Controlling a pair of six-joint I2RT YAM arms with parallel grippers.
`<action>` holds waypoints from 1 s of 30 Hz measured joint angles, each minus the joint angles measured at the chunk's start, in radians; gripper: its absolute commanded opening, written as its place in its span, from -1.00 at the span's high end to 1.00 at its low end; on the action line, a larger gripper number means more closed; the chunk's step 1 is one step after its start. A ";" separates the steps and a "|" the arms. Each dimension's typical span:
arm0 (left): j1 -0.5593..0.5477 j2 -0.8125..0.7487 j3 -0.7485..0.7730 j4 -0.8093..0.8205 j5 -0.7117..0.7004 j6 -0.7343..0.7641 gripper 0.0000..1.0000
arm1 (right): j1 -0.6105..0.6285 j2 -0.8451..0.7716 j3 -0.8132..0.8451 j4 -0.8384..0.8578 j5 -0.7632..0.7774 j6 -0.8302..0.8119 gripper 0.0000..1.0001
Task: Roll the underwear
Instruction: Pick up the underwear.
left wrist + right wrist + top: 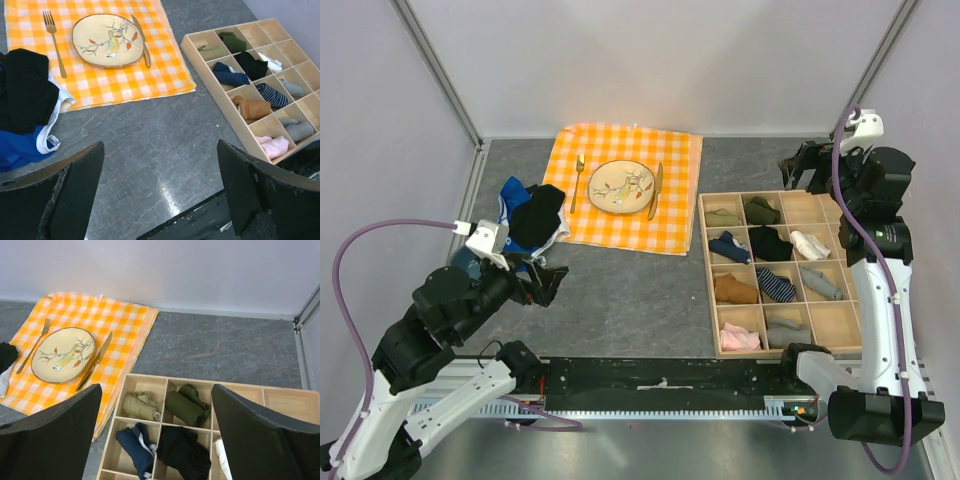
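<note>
The black underwear [537, 215] lies crumpled on top of a blue garment with white trim [510, 198] at the left of the table, beside the checked cloth. It also shows at the left edge of the left wrist view [25, 90], with the blue garment [17, 147] under it. My left gripper [542, 283] is open and empty, just near of the pile, over bare table [160, 185]. My right gripper [804, 165] is open and empty, high above the far end of the wooden tray [155, 432]. A corner of the black underwear shows at the left edge of the right wrist view [6, 355].
An orange checked cloth [670, 215] carries a plate [621, 186], fork [578, 182] and knife [656, 190]. A wooden divided tray [848, 325] at the right holds several rolled garments. Grey walls and metal posts stand at the back and sides.
</note>
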 measured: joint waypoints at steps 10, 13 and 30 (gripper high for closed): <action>0.000 0.047 -0.070 0.076 -0.088 0.014 -0.98 | 0.005 0.035 -0.050 0.083 -0.327 0.013 -0.96; 0.006 0.105 -0.091 0.121 -0.107 0.029 -0.98 | 0.074 0.077 -0.101 0.103 -0.485 -0.027 -0.96; 0.700 1.000 -0.003 0.350 0.252 0.085 -0.30 | 0.341 0.238 -0.240 0.043 -0.521 -0.294 -0.96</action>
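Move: Ahead and to the left of the left hand lies the black underwear on its pile, some 28 cm farther out, 12 cm left and 29 cm below; the fork is about 39 cm straight ahead and the plate about 38 cm ahead, 12 cm right, both on the table some 31 cm down. From the right hand the black underwear lies about 62 cm left, 9 cm ahead and 33 cm below, while the navy roll is roughly 7 cm left, 2 cm ahead and 33 cm below. Swooping out and down towards the black underwear, the left hand goes about 21 cm forward and 20 cm down, veering left late, while its fingers tip downward, swing counter-clockwise and narrow to about two thirds open. The right hand, wide open, sweeps some 18 cm left and 15 cm down over the compartment box, turning about 50 degrees counter-clockwise. ##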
